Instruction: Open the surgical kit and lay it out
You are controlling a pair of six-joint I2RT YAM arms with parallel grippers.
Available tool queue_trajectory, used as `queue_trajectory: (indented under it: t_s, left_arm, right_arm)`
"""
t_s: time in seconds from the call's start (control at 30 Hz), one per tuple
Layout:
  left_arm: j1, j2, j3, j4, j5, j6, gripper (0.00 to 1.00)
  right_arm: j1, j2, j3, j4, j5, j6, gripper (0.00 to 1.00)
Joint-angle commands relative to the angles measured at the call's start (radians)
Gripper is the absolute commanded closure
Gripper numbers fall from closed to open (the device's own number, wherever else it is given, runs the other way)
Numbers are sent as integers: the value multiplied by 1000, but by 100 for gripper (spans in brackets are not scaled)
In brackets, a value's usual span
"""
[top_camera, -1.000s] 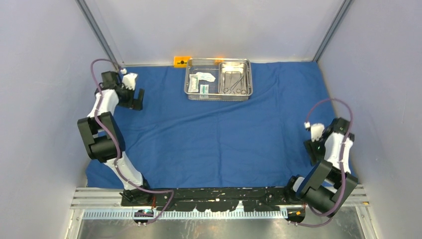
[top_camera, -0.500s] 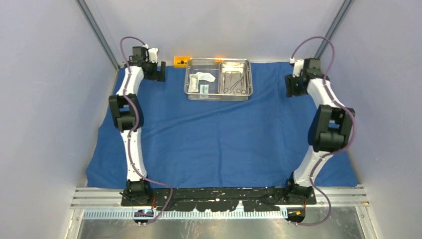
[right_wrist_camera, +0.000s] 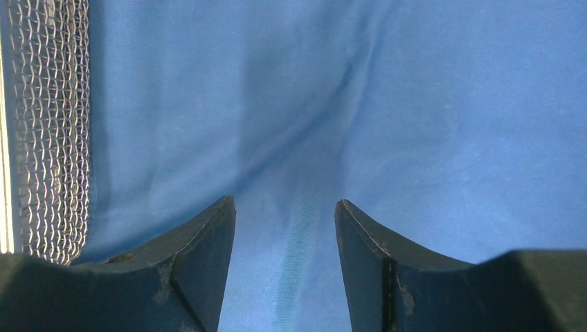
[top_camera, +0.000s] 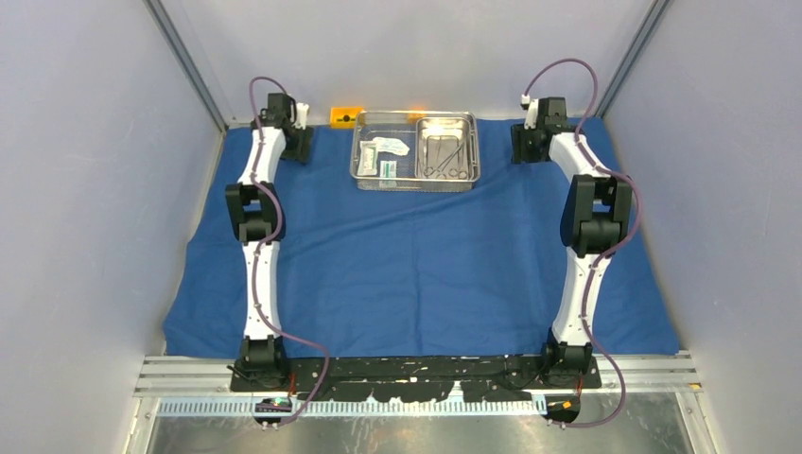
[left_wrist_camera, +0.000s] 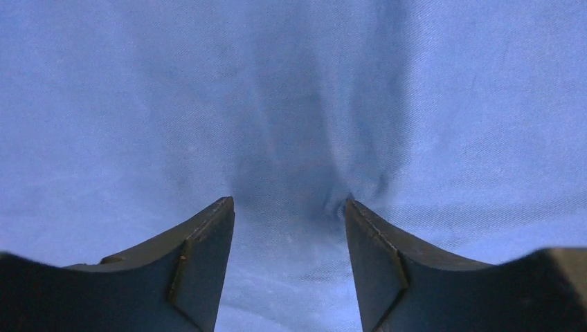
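Observation:
The blue cloth wrap (top_camera: 407, 265) lies spread flat over the table. At its far edge stands the steel mesh basket (top_camera: 470, 180). Inside the basket, the solid steel tray (top_camera: 427, 132) sits on the right with thin scissors and forceps (top_camera: 443, 163) in it. White-green packets (top_camera: 383, 156) lie on the left. My left gripper (top_camera: 298, 144) (left_wrist_camera: 287, 200) is open left of the basket, its fingertips (left_wrist_camera: 221, 207) down on the cloth (left_wrist_camera: 138, 104), which puckers between them. My right gripper (top_camera: 525, 144) (right_wrist_camera: 284, 200) is open right of the basket, over a raised crease in the cloth (right_wrist_camera: 450, 104).
An orange block (top_camera: 345, 115) sits at the back wall, just left of the basket. The basket's mesh wall (right_wrist_camera: 48, 124) is close on the left in the right wrist view. Grey walls enclose the table on three sides.
My right arm has stretched from near its base out to the far edge, and my left, already well out, has moved a little further and inward, one on each side of the basket. The left jaws have narrowed.

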Motion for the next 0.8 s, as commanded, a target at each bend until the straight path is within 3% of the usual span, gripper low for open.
queue_trajectory:
  t_s: [0.0, 0.13, 0.2, 0.4, 0.67, 0.77]
  left_arm:
    - [6, 67, 62, -126, -65, 40, 45]
    - [7, 99, 107, -166, -112, 22, 86]
    - [10, 112, 122, -183, -135, 7, 100]
    - [63, 135, 161, -255, -102, -62, 100]
    - [251, 137, 144, -303, 138, -240, 100]
    - [269, 115, 100, -284, 96, -213, 100]
  right_arm:
    - [-8, -24, 19, 36, 4, 15, 41]
    - [-9, -57, -17, 54, 9, 2, 41]
    - [-8, -68, -29, 57, 12, -10, 41]
    - [-9, -82, -45, 52, 41, -39, 41]
    - [-17, -166, -147, 8, 51, -123, 41]
    - [-31, -204, -200, -75, 10, -164, 38]
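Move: The drape fold to pinch lies right under the left fingertips, about 1 cm ahead and 2 cm down. From that hand the drape's far left corner is about 20 cm left and 8 cm ahead, the metal tray's middle some 34 cm right and 2 cm ahead, and the yellow block about 15 cm right and 12 cm ahead. From the right hand, that fold is roughly 67 cm left and 5 cm ahead; the tray's middle is 31 cm left, 7 cm ahead. Shut the left gripper fully on the blue drape fold beneath it while easing slightly down, then draw the pinched cloth about 8 cm left towards the side wall, away from the tray, with a little back, turning the wrist some 15 degrees counter-clockwise and dipping its left side. Keep the right fingers open and empty and bring that hand about 4 cm back over the drape, slightly right and down. ##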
